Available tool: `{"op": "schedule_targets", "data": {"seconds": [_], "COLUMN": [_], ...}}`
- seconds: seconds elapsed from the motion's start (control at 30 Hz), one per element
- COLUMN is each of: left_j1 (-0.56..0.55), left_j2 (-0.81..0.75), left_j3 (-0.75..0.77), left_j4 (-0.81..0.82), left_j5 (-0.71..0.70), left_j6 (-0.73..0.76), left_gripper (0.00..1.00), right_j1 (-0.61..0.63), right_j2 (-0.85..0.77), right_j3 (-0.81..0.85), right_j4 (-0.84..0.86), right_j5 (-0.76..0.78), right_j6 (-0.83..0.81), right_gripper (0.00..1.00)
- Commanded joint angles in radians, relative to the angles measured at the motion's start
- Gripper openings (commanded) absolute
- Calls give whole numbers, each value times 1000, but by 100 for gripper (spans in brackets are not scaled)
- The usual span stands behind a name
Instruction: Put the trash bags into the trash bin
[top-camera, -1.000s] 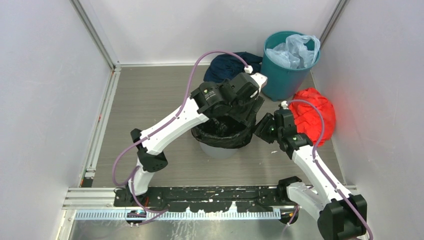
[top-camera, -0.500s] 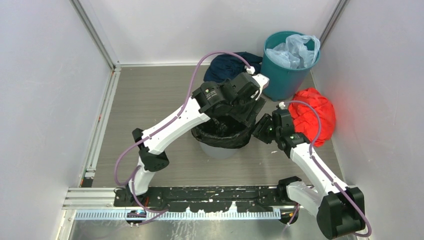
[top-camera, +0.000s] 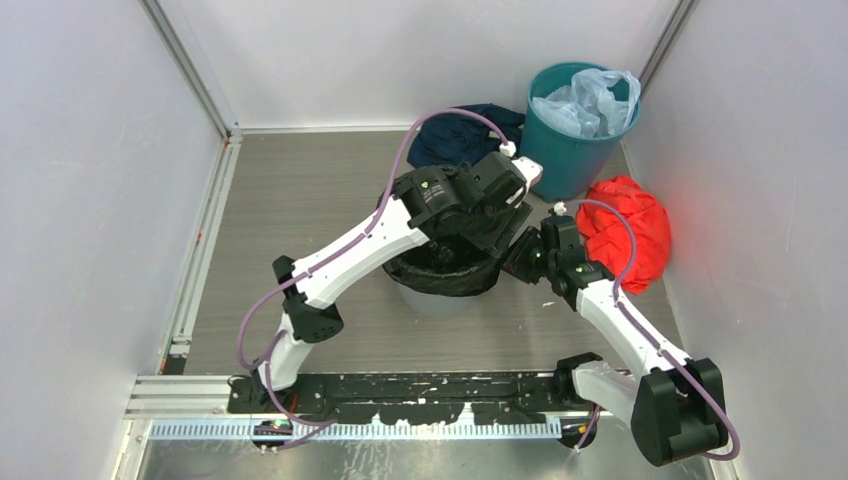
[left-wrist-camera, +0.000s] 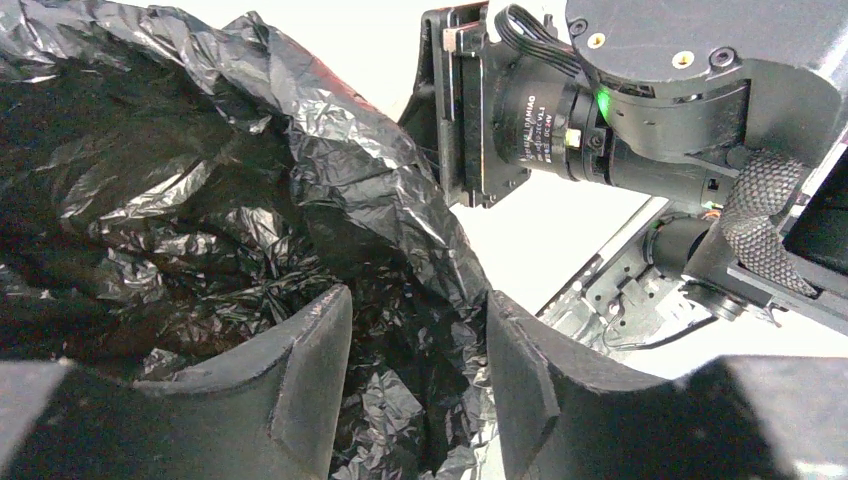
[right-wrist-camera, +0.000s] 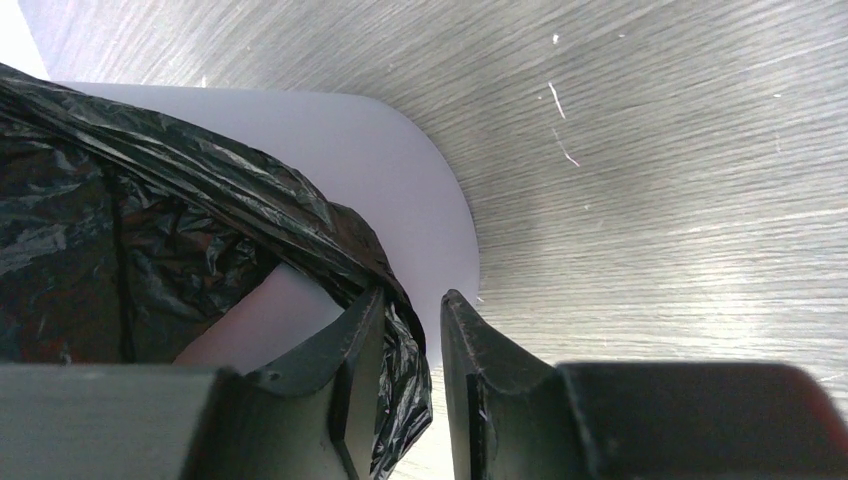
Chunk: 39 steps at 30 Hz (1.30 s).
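Observation:
The light grey trash bin (top-camera: 435, 298) stands mid-floor with the glossy black trash bag (top-camera: 445, 275) lining its mouth. My left gripper (top-camera: 485, 235) hangs over the bin's far right rim. In the left wrist view this gripper (left-wrist-camera: 418, 295) is open, and crinkled bag (left-wrist-camera: 200, 200) fills the wide gap between its fingers. My right gripper (top-camera: 512, 262) sits at the bin's right rim. Seen from the right wrist, its gripper (right-wrist-camera: 412, 300) has narrow jaws straddling a fold of the bag (right-wrist-camera: 120, 240) where it drapes over the bin wall (right-wrist-camera: 400, 170). A slit of light remains beside the right finger.
A teal bin (top-camera: 580, 140) holding a pale blue bag (top-camera: 592, 100) stands at the back right. A red cloth bundle (top-camera: 630, 232) lies just behind my right arm. A dark blue cloth (top-camera: 455, 135) is at the back wall. White walls enclose three sides.
My right gripper is still at the bin's rim and its jaws have narrowed around the bag's edge. The left arm has shifted slightly right over the bin.

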<state>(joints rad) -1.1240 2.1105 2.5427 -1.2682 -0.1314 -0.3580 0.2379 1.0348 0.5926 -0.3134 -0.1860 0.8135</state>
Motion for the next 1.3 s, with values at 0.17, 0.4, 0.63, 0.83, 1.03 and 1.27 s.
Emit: {"op": "schedule_targets", "data": {"seconds": [0.17,0.4,0.63,0.83,1.03,1.27], "left_j1": [8,21,34,44,55,67], "left_j2": [1,-12,-34,-45,-60,-79], "left_j3": [8,-2,-42,-47,-59,-85], "left_j4": [-7,1,17,18,22,36], "left_j5": [-27,-24,-24,-24,-25,-24], "left_j6": [18,15,11,10,11,12], "left_gripper": [33,32,31,31,31,31], "right_j1": [-5,-5,-3,-3,-3,-3], "right_j2": [21,58,100,177,272,279], "right_j3": [-10,-28,-68,-80,-76,-76], "right_j4": [123,164,212,281,367,378], "right_j5": [-32,-47,-47,-65,-99,-122], "right_j6": [37,46,52,70,84,81], "right_gripper": [24,11,2,1,1,1]}}
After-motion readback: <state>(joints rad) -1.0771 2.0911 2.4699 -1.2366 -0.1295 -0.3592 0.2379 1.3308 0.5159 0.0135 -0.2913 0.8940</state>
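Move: The black bag's right-hand edge already runs between the fingers of both my hands, within about 1 cm of each grip point. The grey bin it lines has its middle about 14 cm to the left of my right hand and level with it front to back; from my left hand it is some 11 cm left, 3 cm ahead and 15 cm down. The red cloth lies about 27 cm right and 11 cm ahead of my right hand, the teal bin 16 cm right and 26 cm ahead. I shut my right fingers on the bag's hem outside the grey bin, then draw it down about 5.5 cm, edging some 2 cm left and forward towards the bin as the fingers tip slightly further down. Up at the rim, my left fingers narrow around the bag's edge, staying partly open, and then ease forward about 2 cm, sinking about 1 cm. ##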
